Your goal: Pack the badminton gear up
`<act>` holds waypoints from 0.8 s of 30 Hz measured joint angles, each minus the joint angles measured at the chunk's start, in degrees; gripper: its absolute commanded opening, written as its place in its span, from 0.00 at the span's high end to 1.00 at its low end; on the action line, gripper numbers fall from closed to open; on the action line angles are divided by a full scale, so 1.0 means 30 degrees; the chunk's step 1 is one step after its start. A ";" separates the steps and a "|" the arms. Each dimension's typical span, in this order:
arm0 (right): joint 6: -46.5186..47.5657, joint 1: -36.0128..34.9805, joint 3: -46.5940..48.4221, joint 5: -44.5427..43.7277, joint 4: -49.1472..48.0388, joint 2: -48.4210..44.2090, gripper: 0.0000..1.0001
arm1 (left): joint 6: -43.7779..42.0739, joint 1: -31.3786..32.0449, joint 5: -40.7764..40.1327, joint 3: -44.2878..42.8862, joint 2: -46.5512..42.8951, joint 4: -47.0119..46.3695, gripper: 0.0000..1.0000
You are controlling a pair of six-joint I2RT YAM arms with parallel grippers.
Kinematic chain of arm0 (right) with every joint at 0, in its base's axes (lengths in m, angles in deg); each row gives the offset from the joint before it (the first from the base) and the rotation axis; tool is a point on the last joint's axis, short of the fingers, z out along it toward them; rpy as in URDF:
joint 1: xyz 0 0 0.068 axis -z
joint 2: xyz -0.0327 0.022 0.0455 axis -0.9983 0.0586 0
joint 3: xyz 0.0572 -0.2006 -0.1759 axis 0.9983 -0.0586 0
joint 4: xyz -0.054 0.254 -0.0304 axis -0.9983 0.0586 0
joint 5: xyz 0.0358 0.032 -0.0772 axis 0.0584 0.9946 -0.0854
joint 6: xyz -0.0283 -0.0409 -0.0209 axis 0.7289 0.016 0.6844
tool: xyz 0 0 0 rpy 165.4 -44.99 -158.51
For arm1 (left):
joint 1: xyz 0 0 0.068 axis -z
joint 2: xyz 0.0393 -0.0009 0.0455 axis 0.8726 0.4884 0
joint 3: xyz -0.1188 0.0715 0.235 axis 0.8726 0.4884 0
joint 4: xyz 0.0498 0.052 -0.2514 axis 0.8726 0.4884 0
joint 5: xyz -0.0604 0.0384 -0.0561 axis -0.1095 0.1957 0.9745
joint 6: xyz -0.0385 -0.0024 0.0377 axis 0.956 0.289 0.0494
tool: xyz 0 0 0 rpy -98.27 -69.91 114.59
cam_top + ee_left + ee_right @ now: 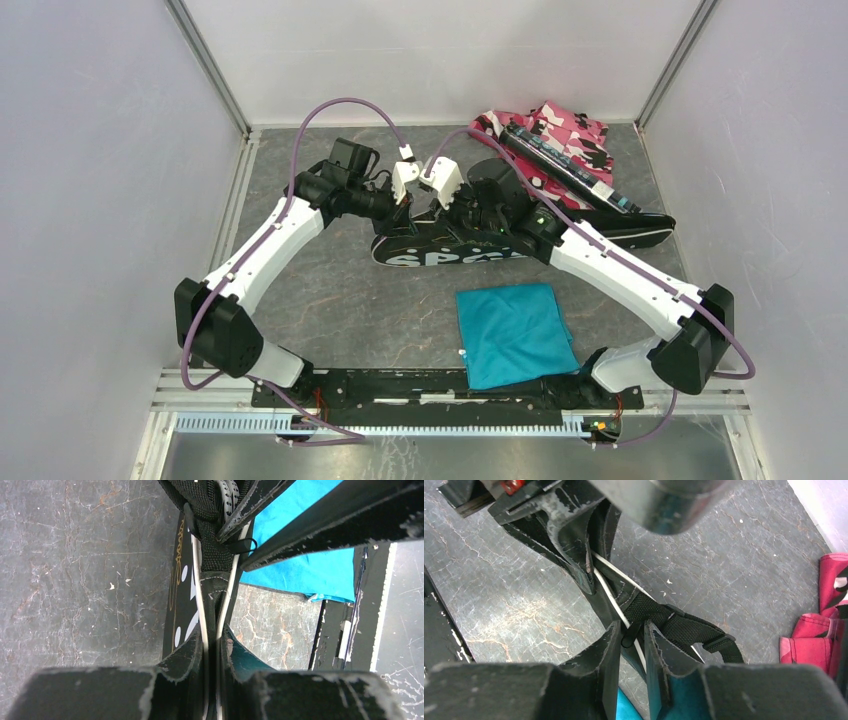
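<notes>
The black racquet-shaped "SPORT" bag (450,250) lies across the middle of the table, and both grippers meet at its rounded left end. My left gripper (216,630) is shut on the bag's white-piped edge (200,605), just below the black webbing strap (212,550). My right gripper (633,626) faces it, its jaws a narrow gap apart around the small black zip pull (629,635) and the white piping. In the top view the left gripper (410,213) and right gripper (445,213) almost touch. A long black tube (565,165) lies at the back right.
The tube rests on pink-black camouflage fabric (570,130) in the back right corner. A teal square cloth (515,335) lies near the front, just right of centre. Grey walls close in the table on the left, right and back.
</notes>
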 measured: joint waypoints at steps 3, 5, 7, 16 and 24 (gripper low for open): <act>0.0015 0.0000 0.0000 -0.0233 0.0000 0.0007 0.80 | 0.0000 0.0000 -0.0058 0.0000 -0.0029 0.0007 0.98; 0.0015 0.0000 0.0000 -0.0313 0.0000 0.0007 0.84 | 0.0000 0.0000 -0.0080 0.0000 -0.0029 0.0000 0.98; 0.0022 -0.0015 0.0000 -0.0364 0.0000 0.0007 0.90 | 0.0000 0.0000 -0.0117 0.0000 -0.0036 0.0000 0.98; 0.0495 -0.0044 0.0000 -0.0634 0.0007 -0.0015 1.00 | -0.0007 0.0015 -0.0430 0.0000 -0.0102 -0.0051 0.98; 0.1836 0.0073 -0.0007 -0.0678 0.0437 -0.0270 1.00 | -0.0051 0.0160 -0.1188 -0.0007 -0.0182 -0.0233 0.98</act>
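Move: The right hand's half-closed fingers already straddle the zip pull on top of the racket bag, right at the hand point. From this hand the teal cloth lies about 22 cm back and 18 cm right, the black shuttle tube some 15 cm ahead and 30 cm right, both well below. The left hand, gripping the bag's left end, has the zip pull about 7 cm to its right, level with it. Almost on the spot, the right hand shuts its fingers and pinches the zip pull, then eases about 1 cm to the right along the seam, away from the left hand, with a tilt of some 5 degrees. The left hand keeps its grip on the bag's end, creeping forward less than 1 cm. ##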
